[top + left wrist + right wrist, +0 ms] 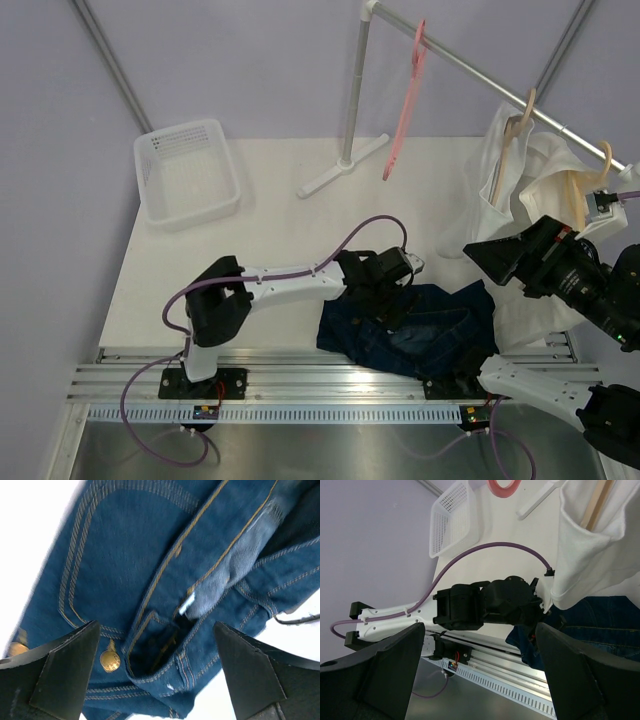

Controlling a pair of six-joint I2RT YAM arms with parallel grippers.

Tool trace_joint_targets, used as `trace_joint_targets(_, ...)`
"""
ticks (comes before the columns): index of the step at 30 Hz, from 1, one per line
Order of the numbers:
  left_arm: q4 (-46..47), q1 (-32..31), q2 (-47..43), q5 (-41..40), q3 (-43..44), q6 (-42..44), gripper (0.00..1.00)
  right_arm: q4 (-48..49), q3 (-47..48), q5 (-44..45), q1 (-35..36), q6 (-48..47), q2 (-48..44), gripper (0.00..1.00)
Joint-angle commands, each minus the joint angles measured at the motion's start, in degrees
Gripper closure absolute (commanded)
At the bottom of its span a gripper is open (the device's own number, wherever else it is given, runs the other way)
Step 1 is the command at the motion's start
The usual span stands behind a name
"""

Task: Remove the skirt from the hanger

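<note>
The dark blue denim skirt (430,335) lies crumpled on the table near the front edge, and I see no hanger on it. In the left wrist view its waistband (165,630) and a brass button (110,660) fill the frame. My left gripper (385,300) (157,680) hovers just over that waistband, open, with nothing between its fingers. My right gripper (485,252) (480,675) is raised above the skirt's right side, open and empty, looking down at the left arm and the skirt (605,620). A pink hanger (405,100) hangs bare on the rail.
A clothes rail (480,70) on a white stand (345,160) crosses the back right. White garments (530,190) on wooden hangers (520,125) hang beside the right arm. A white basket (187,172) sits at the back left. A metal track (330,385) runs along the front edge.
</note>
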Motion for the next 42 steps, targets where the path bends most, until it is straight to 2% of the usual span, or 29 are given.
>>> trace_joint_targets(1, 6.42, -1.28, -0.88, -8.61, 1.59, 7.43, 0.01, -11.85, 0.60, 1.68, -0.31, 1.67, -0.86, 0.01)
trace_joint_targets(5, 3.57, -1.46, 4.72, -6.33, 2.36, 11.39, 0.01, -12.29, 0.78, 2.03, -0.31, 2.02, -1.21, 0.01)
trace_joint_targets(13, -1.89, -2.34, 13.26, -12.13, 2.63, 13.77, 0.01, -12.03, -0.54, 1.77, -0.31, 2.55, -1.83, 0.01)
trace_joint_targets(18, -4.18, -2.61, 18.10, -8.28, 4.39, 13.07, 0.01, -11.32, -1.68, 1.24, -0.31, 2.55, -1.83, 0.01)
trace_joint_targets(19, -3.22, -2.61, 18.02, -7.39, 3.17, 12.80, 0.04, -11.15, -1.68, 1.16, -0.31, 2.55, -1.83, 0.01)
trace_joint_targets(21, -2.60, -2.61, 17.76, -6.86, 2.03, 11.84, 0.30, -11.15, -1.94, 1.16, -0.31, 2.55, -1.91, 0.01)
trace_joint_targets(22, -2.60, -2.35, 17.32, -7.38, 1.32, 11.22, 0.50, -11.06, -2.03, 1.16, -0.31, 2.64, -2.00, 0.01)
trace_joint_targets(23, -2.77, -2.17, 16.88, -8.26, 0.79, 10.44, 0.90, -11.06, -2.12, 1.24, -0.31, 2.64, -2.09, 0.00)
trace_joint_targets(24, -2.69, -1.91, 16.27, -9.74, 0.09, 9.12, 1.00, -11.06, -2.29, 1.24, -0.31, 2.64, -2.09, 0.01)
trace_joint_targets(28, 1.69, -0.16, 8.02, -16.33, -7.10, 7.71, 1.00, -10.97, -2.73, 1.24, -0.31, 2.47, -2.35, 0.01)
trace_joint_targets(30, 2.76, 1.51, -0.15, -21.87, -11.94, 5.95, 1.00, -10.88, -2.47, 1.16, -0.31, 2.20, -2.27, 0.01)
trace_joint_targets(32, 2.06, 6.34, -5.68, -24.08, -14.14, 4.54, 1.00, -10.71, -2.30, 0.89, -0.31, 2.11, -2.00, 0.00)
trace_joint_targets(33, 1.45, 8.36, -11.37, -25.74, -15.54, 3.06, 1.00, -10.62, -2.21, 0.81, -0.31, 2.03, -1.83, 0.00)
trace_joint_targets(35, 0.31, 15.47, -17.28, -26.10, -16.43, 2.43, 1.00, -10.36, -2.21, 0.63, -0.31, 1.76, -1.74, 0.01)
trace_joint_targets(36, -0.13, 17.67, -22.53, -25.76, -15.74, 2.60, 1.00, -10.09, -2.30, 0.45, -0.31, 1.67, -1.65, 0.00)
trace_joint_targets(38, -2.59, 23.74, -26.17, -25.49, -13.29, 3.48, 1.00, -10.09, -2.38, 0.28, -0.31, 1.24, -1.47, 0.01)
trace_joint_targets(42, -13.46, 32.87, -27.25, -27.86, -1.87, 7.26, 1.00, -9.39, -2.30, 0.28, -0.31, 0.44, -0.86, 0.01)
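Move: The blue denim skirt lies crumpled right under the left hand, its middle about 6 cm below, 3 cm back and 2 cm to the right. The white basket is some 37 cm farther out and 53 cm to the left. The emptied pink hanger is about 28 cm ahead, 3 cm left and 31 cm up; a white garment hangs about 20 cm ahead, 20 cm right and 20 cm up. From the right hand the skirt is 44 cm down and 5 cm left, level forward. The left fingers pinch a fold of the denim skirt: wide open, the hand sinks about 6 cm onto the cloth, easing slightly forward, and they close. Keeping that grip, it sweeps left, forward and up towards the basket, about 24 cm left with some 15 cm each of reach and rise, quickening and turning roughly 45 degrees counter-clockwise. ##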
